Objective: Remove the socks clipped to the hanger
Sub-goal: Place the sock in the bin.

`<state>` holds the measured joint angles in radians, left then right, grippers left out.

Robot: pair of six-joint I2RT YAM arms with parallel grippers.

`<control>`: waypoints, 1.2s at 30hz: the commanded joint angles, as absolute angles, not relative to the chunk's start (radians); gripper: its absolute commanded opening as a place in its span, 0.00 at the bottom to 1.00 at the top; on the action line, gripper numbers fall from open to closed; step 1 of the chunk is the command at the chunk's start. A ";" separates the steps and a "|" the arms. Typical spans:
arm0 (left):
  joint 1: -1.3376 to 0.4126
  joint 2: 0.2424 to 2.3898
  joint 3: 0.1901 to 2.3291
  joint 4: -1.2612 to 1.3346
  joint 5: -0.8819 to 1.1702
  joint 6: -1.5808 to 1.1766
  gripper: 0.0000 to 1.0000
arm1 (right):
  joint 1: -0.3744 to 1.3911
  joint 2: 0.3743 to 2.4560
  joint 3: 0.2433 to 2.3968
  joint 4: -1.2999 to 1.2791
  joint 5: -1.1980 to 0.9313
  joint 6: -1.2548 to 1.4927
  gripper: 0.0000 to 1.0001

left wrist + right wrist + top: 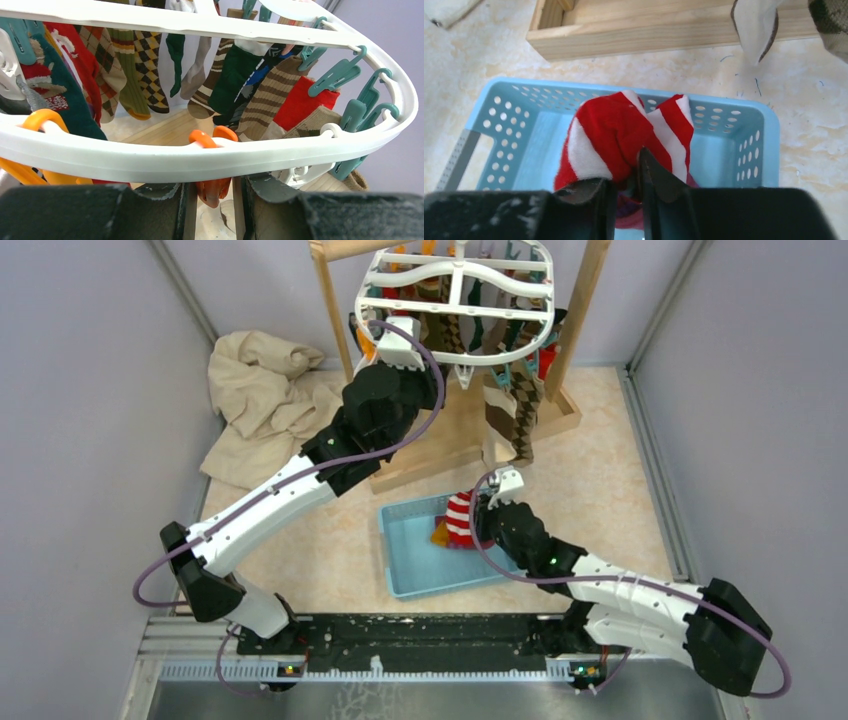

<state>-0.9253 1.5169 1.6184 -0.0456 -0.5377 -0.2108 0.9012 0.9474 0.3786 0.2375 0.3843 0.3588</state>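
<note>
The white oval hanger (455, 355) hangs from the wooden stand, with several socks (510, 410) clipped under it. In the left wrist view those socks (235, 75) are striped, argyle, green and red, below the hanger's rim (200, 160). My left gripper (212, 200) is just under that rim, shut on an orange clip (212, 187). My right gripper (626, 175) is low over the blue basket (769, 130). A red-and-white striped sock (614, 125) is folded between its narrowly parted fingertips. In the top view my left gripper (400, 340) is at the hanger's left side.
The wooden stand's base (450, 440) lies just behind the blue basket (400, 570). A crumpled beige cloth (255, 400) sits at the back left. Grey walls close in both sides. Something pink or purple lies in the basket under the striped sock.
</note>
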 commanded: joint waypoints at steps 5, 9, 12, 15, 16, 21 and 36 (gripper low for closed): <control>-0.927 1.528 1.653 -0.046 -0.510 -0.224 0.15 | 0.912 0.884 0.403 0.121 0.372 0.402 0.54; -0.927 1.531 1.661 -0.056 -0.483 -0.223 0.34 | 0.911 0.847 0.420 0.085 0.381 0.400 0.61; -0.926 1.535 1.672 -0.076 -0.462 -0.222 0.46 | 0.911 0.828 0.435 0.065 0.386 0.394 0.63; -0.927 1.534 1.686 -0.105 -0.444 -0.230 0.51 | 0.911 0.817 0.451 0.049 0.384 0.386 0.63; -0.927 1.531 1.686 -0.114 -0.436 -0.233 0.52 | 0.911 0.811 0.456 0.043 0.384 0.383 0.64; -0.927 1.508 1.676 -0.159 -0.414 -0.242 0.55 | 0.911 0.802 0.476 0.029 0.327 0.356 0.81; -0.928 1.393 1.629 -0.233 -0.400 -0.254 0.56 | 0.910 0.721 0.496 0.002 0.251 0.315 0.89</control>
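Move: The right hand hangs just over the blue bin with the striped sock in its fingers; the bin's middle is about 5 cm to its left, level fore and aft, some 8 cm below. The purple-red sock in the bin lies 3 cm left and 7 cm down, and the brown-white sock hangs about 15 cm ahead, 5 cm right, 14 cm up. The left fingers hold the orange clip, about 1 cm ahead, a white clip 3 cm right and 1 cm ahead. The right fingers spread from barely parted to nearly wide and let go of the striped sock over the bin while the hand dips about 1 cm back and to its right, then it lifts some 4 cm and keeps drawing back, turning slightly counter-clockwise. Meanwhile the left fingers, until then squeezing the orange clip, open to about half, and that hand drifts a little right and down before backing about 3 cm from the hanger's near rim and coming up and left again. ##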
